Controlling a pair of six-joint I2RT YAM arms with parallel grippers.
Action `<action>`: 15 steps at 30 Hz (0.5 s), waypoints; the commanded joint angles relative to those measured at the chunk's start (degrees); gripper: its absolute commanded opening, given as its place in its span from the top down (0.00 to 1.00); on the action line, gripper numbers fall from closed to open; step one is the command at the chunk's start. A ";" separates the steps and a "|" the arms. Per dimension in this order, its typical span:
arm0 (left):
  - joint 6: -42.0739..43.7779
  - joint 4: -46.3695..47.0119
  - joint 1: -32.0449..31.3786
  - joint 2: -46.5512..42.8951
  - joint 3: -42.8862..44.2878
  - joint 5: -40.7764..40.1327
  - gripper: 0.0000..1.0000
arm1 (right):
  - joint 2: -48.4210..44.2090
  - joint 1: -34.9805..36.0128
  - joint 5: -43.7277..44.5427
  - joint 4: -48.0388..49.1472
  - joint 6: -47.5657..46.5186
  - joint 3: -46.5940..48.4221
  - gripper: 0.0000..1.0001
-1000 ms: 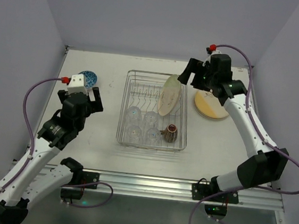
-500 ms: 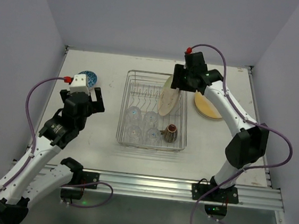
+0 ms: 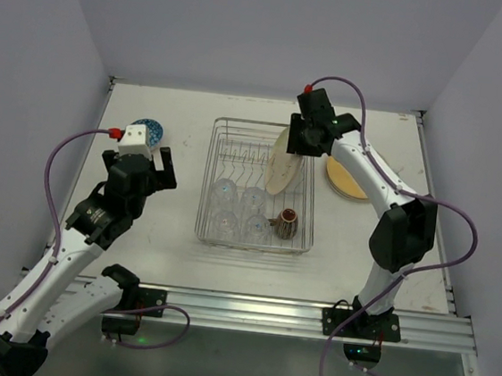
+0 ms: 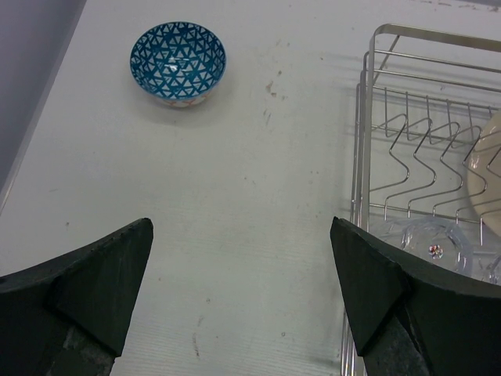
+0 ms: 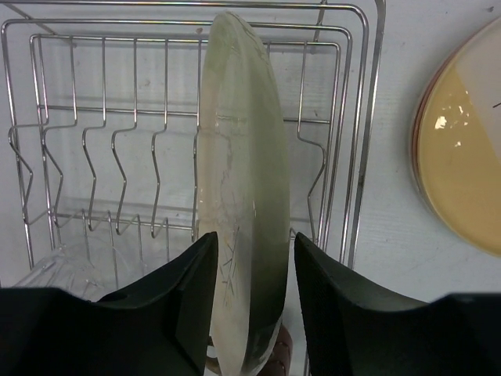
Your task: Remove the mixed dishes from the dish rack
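Observation:
The dish rack [image 3: 206,183] holds one pale-green plate [image 3: 285,160] standing on edge, several clear glasses [image 3: 225,190] and a brown mug [image 3: 285,222]. My right gripper [image 3: 296,148] reaches down over the plate's top. In the right wrist view its jaws [image 5: 254,239] straddle the plate [image 5: 243,196] closely: the left finger touches it and a thin gap shows at the right one. The blue-patterned bowl [image 4: 178,61] sits on the table left of the rack [image 4: 362,141]. My left gripper [image 4: 240,227] hangs wide open over bare table, holding nothing.
A stack of cream plates [image 3: 346,178] lies flat on the table right of the rack, and shows again at the edge of the right wrist view [image 5: 462,164]. Upright wire prongs [image 5: 117,157] stand left of the plate. Walls close in on three sides.
My right arm moved down over the rack, and its jaws narrowed around the standing plate. The left arm stayed put.

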 commanded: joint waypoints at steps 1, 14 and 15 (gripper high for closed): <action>0.58 1.76 0.47 -0.09 0.02 0.18 0.00 | 1.29 0.36 1.47 -0.49 -0.34 3.06 0.54; 0.75 2.03 0.47 0.00 -0.07 0.79 0.00 | -0.82 0.44 2.70 -0.58 3.52 2.09 1.00; 0.75 2.03 0.47 -0.09 -0.07 0.79 0.00 | -0.99 0.44 2.87 -0.58 3.70 2.18 1.00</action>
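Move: The right hand is over the last upright plate in the rack, open fingers either side of its upper rim; the plate's middle is about 8 cm below, 2 cm to the left and 1 cm back. The brown mug stands some 14 cm back, straight behind and 13 cm down; the stacked plates are about 17 cm to the right and 4 cm farther out, 17 cm down. From the left hand, the plate's middle lies roughly 12 cm ahead, 32 cm right and 14 cm below. Downward by about 1 cm the right hand first settles over the plate, its fingers closing from about half open until they pinch the upper rim between them. Once the grip is nearly shut, it eases about 1 cm to its left, rising barely half a centimetre, the wrist almost unturned. ##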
